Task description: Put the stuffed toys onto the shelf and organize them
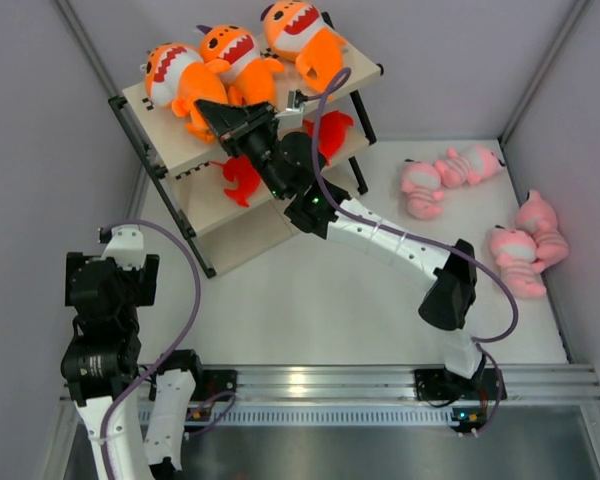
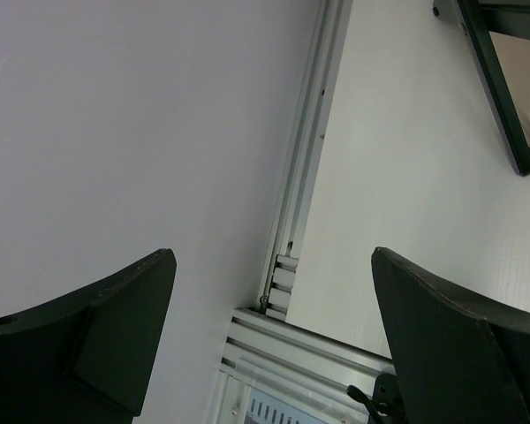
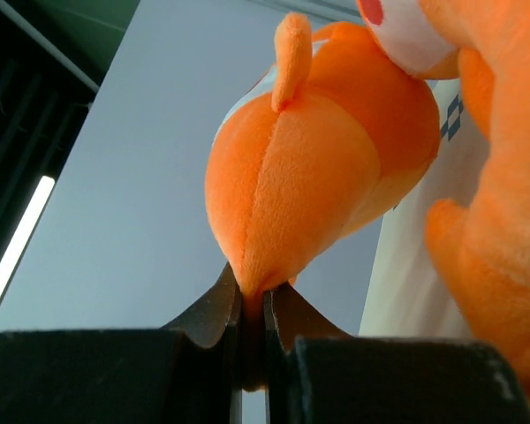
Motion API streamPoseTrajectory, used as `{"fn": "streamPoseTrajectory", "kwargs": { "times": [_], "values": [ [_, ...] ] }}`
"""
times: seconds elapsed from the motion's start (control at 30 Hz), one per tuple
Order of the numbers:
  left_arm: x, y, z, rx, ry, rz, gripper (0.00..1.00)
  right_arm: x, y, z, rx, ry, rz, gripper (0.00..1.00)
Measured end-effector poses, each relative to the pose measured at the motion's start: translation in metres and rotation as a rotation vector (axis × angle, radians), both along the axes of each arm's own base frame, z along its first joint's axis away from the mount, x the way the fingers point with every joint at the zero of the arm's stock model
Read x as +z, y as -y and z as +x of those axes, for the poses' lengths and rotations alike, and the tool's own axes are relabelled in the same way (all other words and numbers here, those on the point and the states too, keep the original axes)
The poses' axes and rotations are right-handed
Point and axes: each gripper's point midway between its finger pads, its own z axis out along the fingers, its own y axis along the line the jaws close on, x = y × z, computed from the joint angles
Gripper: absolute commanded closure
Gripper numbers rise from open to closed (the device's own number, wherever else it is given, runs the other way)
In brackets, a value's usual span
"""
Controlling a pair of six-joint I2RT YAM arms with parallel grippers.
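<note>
Three orange sharks lie on the top board of the shelf (image 1: 192, 152): left (image 1: 172, 75), middle (image 1: 232, 52) and right (image 1: 302, 35). My right gripper (image 1: 208, 108) reaches over that board and is shut on a pinch of the left shark's orange fabric (image 3: 291, 194); its jaws (image 3: 253, 287) clamp a fold of plush. Two red sharks (image 1: 242, 180) (image 1: 330, 132) sit on the middle board. Several pink plush animals lie on the table at the right (image 1: 420, 188) (image 1: 515, 255). My left gripper (image 2: 274, 256) is open and empty, held well above the table at the near left corner.
The shelf stands at the back left, its black foot (image 2: 503, 88) on the white table. Grey walls close in the left, back and right sides. An aluminium rail (image 1: 380, 385) runs along the near edge. The right arm's purple cable (image 1: 325, 120) loops over the shelf.
</note>
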Motion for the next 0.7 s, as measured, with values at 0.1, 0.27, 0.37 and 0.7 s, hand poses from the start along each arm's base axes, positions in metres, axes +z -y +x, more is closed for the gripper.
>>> {"fn": "streamPoseTrajectory", "kwargs": {
  "times": [0.1, 0.27, 0.37, 0.7],
  "values": [
    [0.0, 0.0, 0.0, -0.001, 0.002, -0.001, 0.01, 0.002, 0.002, 0.006, -0.019, -0.04, 0.047, 0.9],
    [0.0, 0.0, -0.001, -0.001, 0.003, -0.001, 0.01, 0.0, -0.003, 0.014, -0.021, -0.083, 0.086, 0.61],
    [0.0, 0.001, 0.0, -0.005, 0.003, -0.003, 0.01, -0.01, -0.008, 0.015, -0.014, -0.115, 0.061, 0.45],
    [-0.001, 0.005, 0.002, -0.03, 0.003, -0.014, 0.01, -0.003, -0.004, 0.0, 0.035, -0.117, 0.055, 0.11]
  ]
}}
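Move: Near the left end of the shelf's top board, the orange toy held by its tail has its middle about 5 cm ahead of the right hand and 4 cm to its left, roughly level. The middle orange toy lies some 8 cm ahead and 6 cm to the hand's right, the far orange toy about 12 cm ahead and 17 cm right. From the left hand the held toy is about 25 cm ahead, 15 cm right and some 22 cm higher. Easing the held orange toy about 1.5 cm farther forward onto the left end of the top board, the right hand opens its shut fingers nearly wide and lets go of the tail, dipping about a centimetre and tipping some 5 degrees fingers-down. Still opening, it then draws back about 1.5 cm, the toy's rear still against its right-hand finger. ##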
